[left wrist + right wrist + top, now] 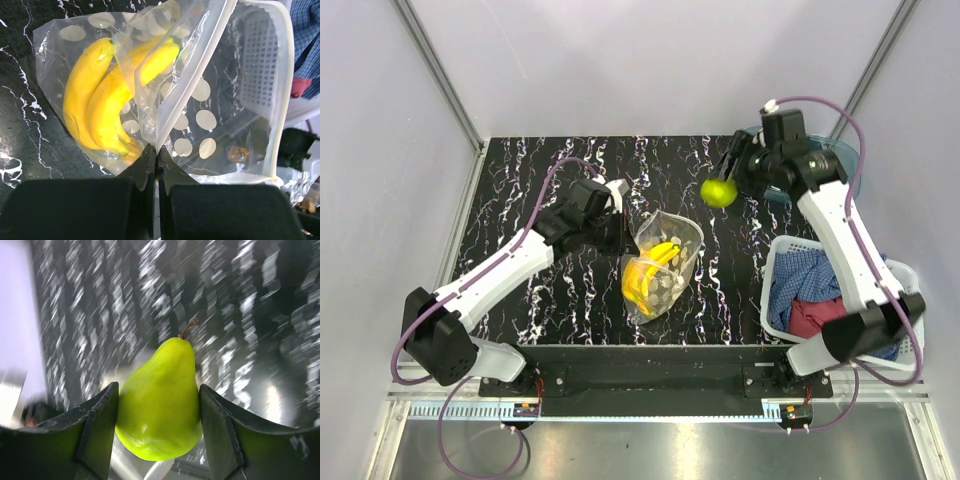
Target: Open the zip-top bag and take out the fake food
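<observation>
The clear dotted zip-top bag [665, 265] lies mid-table with its mouth open, and yellow bananas [648, 272] are inside. In the left wrist view the bag [200, 95] fills the frame with the bananas [100, 100] at the left. My left gripper [618, 235] [156, 155] is shut on the bag's edge. My right gripper [725, 180] [159, 425] is shut on a green pear [718, 191] [160, 400] and holds it in the air, up and to the right of the bag. The right wrist view is motion-blurred.
A white slatted basket [780, 250] with blue and red cloths [810, 295] stands at the right front. A teal tray [850, 155] sits behind my right arm at the back right. The walls of the enclosure stand on three sides.
</observation>
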Robot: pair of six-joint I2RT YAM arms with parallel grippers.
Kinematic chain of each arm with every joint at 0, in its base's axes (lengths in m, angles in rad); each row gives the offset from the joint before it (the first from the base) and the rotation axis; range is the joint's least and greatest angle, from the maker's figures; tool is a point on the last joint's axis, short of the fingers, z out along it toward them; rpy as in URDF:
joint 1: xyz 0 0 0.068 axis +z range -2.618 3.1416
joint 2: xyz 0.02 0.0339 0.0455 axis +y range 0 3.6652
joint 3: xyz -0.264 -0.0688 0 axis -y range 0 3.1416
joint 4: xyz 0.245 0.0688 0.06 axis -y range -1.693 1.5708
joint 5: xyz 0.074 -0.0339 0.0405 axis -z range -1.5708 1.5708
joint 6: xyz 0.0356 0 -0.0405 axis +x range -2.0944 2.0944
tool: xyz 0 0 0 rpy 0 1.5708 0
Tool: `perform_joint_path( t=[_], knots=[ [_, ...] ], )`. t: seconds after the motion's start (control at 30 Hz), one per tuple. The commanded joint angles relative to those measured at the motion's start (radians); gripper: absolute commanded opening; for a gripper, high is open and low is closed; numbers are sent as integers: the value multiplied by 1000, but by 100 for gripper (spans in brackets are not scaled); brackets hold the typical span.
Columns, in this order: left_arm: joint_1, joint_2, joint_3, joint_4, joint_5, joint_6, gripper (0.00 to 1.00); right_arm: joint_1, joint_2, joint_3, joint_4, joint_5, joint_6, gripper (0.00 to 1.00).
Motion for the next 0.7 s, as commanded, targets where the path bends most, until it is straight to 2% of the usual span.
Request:
perform_joint_path(
  t=[0.0, 0.3, 0.47, 0.53, 0.6, 0.63, 0.67],
  knots=[
    [0, -29, 45, -42, 41, 114, 0, -161, 158, 112, -1, 69, -75, 0],
    [81, 12, 82, -117, 168, 307, 0, -420, 533, 346, 3, 190, -155, 0],
    [127, 30, 72, -120, 257, 376, 0, -482, 715, 513, -52, 235, -193, 2],
    [127, 34, 72, -116, 274, 385, 0, -488, 752, 585, -69, 240, -204, 11],
    [127, 37, 72, -100, 308, 387, 0, -488, 812, 638, -111, 249, -218, 25],
    [127, 37, 72, -99, 317, 387, 0, -488, 855, 698, -150, 249, -231, 38],
    [127, 38, 74, -97, 320, 387, 0, -488, 877, 732, -171, 253, -233, 46]
  ],
)
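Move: The green pear is already in the right fingers, and the tray it is bound for has its middle some 23 cm ahead, 27 cm to the right and 25 cm below. In the tray, the red berries lie about 24 cm ahead and 18 cm right of that hand, the orange roughly 17 cm ahead and 33 cm right, both around 24 cm lower. From the left hand, the tray is about 28 cm ahead, 47 cm right and 14 cm down. The green pear, still pinched, is carried quickly by the right hand about 26 cm right and 18 cm forward towards the tray, sinking some 17 cm on the way and easing off at the end, while the wrist swings clockwise and tips farther down. The left hand keeps its pinch on the bag's rim, drifting a little left and turning clockwise. ##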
